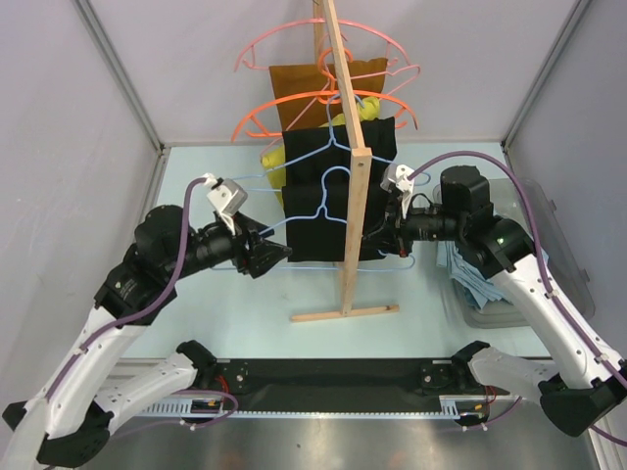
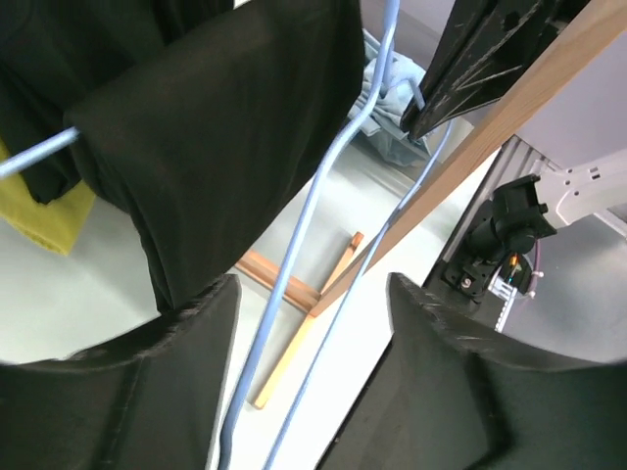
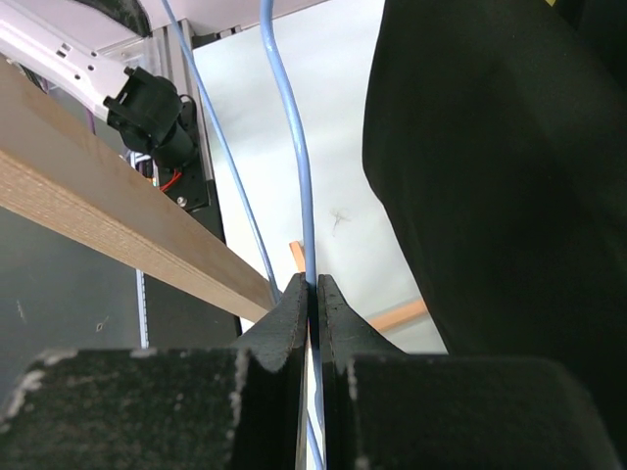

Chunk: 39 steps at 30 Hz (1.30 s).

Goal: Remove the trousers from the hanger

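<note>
The light-blue wire hanger point(image 1: 324, 209) hangs at the front of the wooden rack, in front of black garments. My right gripper point(image 1: 385, 235) is shut on its wire at the right end; in the right wrist view the fingertips point(image 3: 297, 305) pinch the blue wire point(image 3: 294, 147). My left gripper point(image 1: 280, 257) is open at the hanger's left end. In the left wrist view two blue wires point(image 2: 323, 186) pass between its spread fingers point(image 2: 196, 343) without touching them. The sky-blue trousers point(image 1: 474, 281) lie bunched in the bin at the right, also in the left wrist view point(image 2: 392, 93).
The wooden rack's pole point(image 1: 353, 166) and base point(image 1: 343, 313) stand mid-table. Black garments point(image 1: 309, 176) hang behind the blue hanger, then a yellow cloth point(image 1: 272, 160), orange hangers point(image 1: 284, 110), a brown garment point(image 1: 299, 88) and pink hangers point(image 1: 284, 44). A clear bin point(image 1: 560, 250) sits right.
</note>
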Tool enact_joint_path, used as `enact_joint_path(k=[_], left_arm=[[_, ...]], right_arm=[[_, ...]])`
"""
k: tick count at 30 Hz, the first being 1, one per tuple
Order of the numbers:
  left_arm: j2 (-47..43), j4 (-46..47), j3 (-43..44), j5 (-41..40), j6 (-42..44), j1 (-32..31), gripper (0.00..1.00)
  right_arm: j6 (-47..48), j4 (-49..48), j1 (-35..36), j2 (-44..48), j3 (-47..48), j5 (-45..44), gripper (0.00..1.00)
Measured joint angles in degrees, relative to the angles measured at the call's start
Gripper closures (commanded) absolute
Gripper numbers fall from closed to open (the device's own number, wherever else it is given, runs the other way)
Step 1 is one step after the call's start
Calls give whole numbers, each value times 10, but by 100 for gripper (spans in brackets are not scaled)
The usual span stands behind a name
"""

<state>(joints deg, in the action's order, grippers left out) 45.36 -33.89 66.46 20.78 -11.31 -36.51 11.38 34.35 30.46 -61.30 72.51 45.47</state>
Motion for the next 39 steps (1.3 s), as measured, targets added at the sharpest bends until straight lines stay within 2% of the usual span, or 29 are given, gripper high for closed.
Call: enact_joint_path(k=[1,2,3,4,5,8,9,11,12,13,17,18,20,21,25,26,27,29,30,33,36,39], left_arm=[[7,-2,7,5,6,0,47],[14,-2,14,11,11,0,47],[21,-1,21,21,14,0,44],[26,-1,27,29,17,0,33],[32,0,31,37,18,0,28],[42,3,34,51,14,0,27],[43,3,34,53,13,1,29],[43,3,34,62,13,4,36],[43,3,36,68,13,5,46],[44,2,39,72,13,7,51],[52,-3,58,86,18,12,65],[54,-6,63,89,20,13,74],[55,-10,65,95,24,15,85],[55,-12,65,97,24,16,99],[54,-14,65,109,27,18,100],[52,-13,65,109,27,18,100],[50,-11,63,105,26,18,100],[40,2,52,96,24,18,100],[31,10,43,93,23,17,100],[0,33,15,70,23,18,100],[-23,48,0,49,24,18,100],[-37,52,-5,39,28,18,100]], right_arm=[[3,4,-1,-1,3,1,100],[4,7,-2,-2,5,2,100],[7,11,-2,-3,8,3,100],[9,15,-2,-5,12,3,100],[12,19,-2,-6,15,3,100],[24,38,-2,-15,31,8,100],[28,42,-2,-17,34,10,100],[36,53,-2,-22,42,14,100],[40,56,-2,-23,44,17,100],[42,60,-2,-23,46,18,100],[53,66,-2,-23,50,25,100],[55,66,-2,-23,50,25,100],[58,67,-2,-23,50,26,100],[60,69,-2,-23,50,27,100],[60,68,-2,-23,50,14,99],[56,65,-2,-23,50,9,92],[50,59,-2,-23,50,2,76],[23,47,-1,-23,50,-17,61],[5,37,-1,-21,49,-35,46],[-56,11,-7,-7,31,-77,26],[-117,-11,-14,20,2,-122,13],[-168,-26,-20,53,-14,-175,6]])
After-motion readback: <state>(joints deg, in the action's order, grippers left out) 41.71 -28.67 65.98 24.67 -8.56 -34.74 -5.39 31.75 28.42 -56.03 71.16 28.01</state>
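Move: The hanger's near shoulder runs between my open left fingers, about 2 cm right of my hand point and 2 cm higher, level fore and aft. From there the rack post stands some 15 cm right and 4 cm back; the front black trousers hang about 12 cm right, 9 cm ahead and 5 cm lower. My right fingers already pinch the hanger's far part, at their hand point; the post is about 5 cm left and 4 cm back of them. I pass the empty hanger to my left hand: it eases right and up about 2 cm each, then shuts on the near shoulder and pinches it, while my right keeps its grip. Only then do I open my right fingers wide and back that hand off some 5 cm, forward and right, turning it clockwise, as my left swings back left and slightly up with the wire. ##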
